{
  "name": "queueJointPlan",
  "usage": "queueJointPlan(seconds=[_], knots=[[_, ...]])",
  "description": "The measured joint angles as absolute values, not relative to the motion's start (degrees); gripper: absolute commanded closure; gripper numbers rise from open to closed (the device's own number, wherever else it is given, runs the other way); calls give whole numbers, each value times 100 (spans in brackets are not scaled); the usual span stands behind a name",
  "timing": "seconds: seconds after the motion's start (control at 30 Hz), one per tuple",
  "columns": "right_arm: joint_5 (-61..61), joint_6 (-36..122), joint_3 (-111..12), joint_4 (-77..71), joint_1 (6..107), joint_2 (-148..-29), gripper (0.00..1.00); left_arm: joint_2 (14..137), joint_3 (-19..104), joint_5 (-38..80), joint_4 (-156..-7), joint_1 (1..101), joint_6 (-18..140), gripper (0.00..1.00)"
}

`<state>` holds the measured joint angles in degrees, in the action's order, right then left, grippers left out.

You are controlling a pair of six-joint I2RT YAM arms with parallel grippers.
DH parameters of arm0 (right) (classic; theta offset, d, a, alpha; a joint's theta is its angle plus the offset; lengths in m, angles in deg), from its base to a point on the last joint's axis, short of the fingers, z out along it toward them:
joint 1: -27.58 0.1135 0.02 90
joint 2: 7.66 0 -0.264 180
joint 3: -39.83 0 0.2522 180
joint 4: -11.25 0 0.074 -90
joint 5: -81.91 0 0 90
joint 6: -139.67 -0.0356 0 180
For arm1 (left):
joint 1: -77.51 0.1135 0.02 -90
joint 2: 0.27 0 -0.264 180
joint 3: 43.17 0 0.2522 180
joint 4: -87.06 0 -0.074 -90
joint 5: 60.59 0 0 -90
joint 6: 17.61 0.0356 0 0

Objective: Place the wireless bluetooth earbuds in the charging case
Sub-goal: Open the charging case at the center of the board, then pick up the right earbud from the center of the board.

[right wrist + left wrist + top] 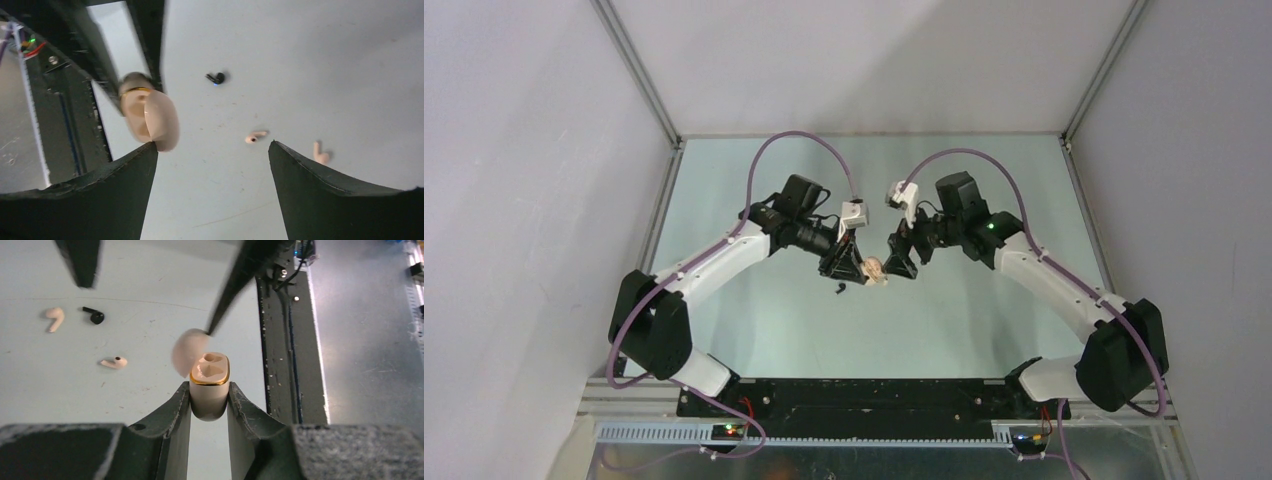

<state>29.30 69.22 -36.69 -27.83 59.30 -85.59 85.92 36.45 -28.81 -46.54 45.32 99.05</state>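
My left gripper (pixel 209 388) is shut on the cream charging case (pixel 210 399), which has a gold rim and stands held above the table. Its lid (pixel 186 351) is swung open to the left, and the two sockets inside show empty. My right gripper (pixel 211 144) is open; one fingertip (pixel 148 149) touches the lid's edge. Three earbuds lie on the table: a cream one (pixel 55 317), a black one (pixel 94 316) and another cream one (pixel 115 362). In the top view both grippers meet at the case (pixel 875 271) in mid-table.
The black base rail (pixel 280 340) of the arms runs along the table's near edge, right beside the case in the left wrist view. Grey enclosure walls (pixel 544 150) stand to the left, right and back of the pale green table (pixel 984 320).
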Motion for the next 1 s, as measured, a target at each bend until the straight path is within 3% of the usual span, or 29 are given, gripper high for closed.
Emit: queueJointPlan(seconds=[0.47, 0.73, 1.0], knots=[[3284, 6598, -3661, -2584, 5207, -8295, 19, 8592, 3645, -3139, -4468, 4467, 9942, 100], [2869, 5228, -3774, -2091, 4462, -9925, 33, 8592, 3645, -3049, -4568, 4464, 9881, 100], [2333, 4388, -4023, -2364, 4411, -11084, 48, 8592, 3645, -2920, -4675, 4462, 9831, 100]])
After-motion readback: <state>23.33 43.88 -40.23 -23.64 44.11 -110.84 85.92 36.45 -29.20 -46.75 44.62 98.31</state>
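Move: The far beige earbud lies on the table about 19 cm ahead of the empty right hand, 7 cm to its right and 19 cm below; the black earbud is some 5 cm ahead and 5 cm right, the near beige earbud 2 cm ahead and 1 cm left, both equally low. The held charging case is 5 cm back, 3 cm left, nearly level. From the left hand, the far beige earbud is 24 cm ahead, 12 cm right, 18 cm below. Right hand clears the lid, swoops about 13 cm down, forward and right towards the far beige earbud, fingers narrowing. ##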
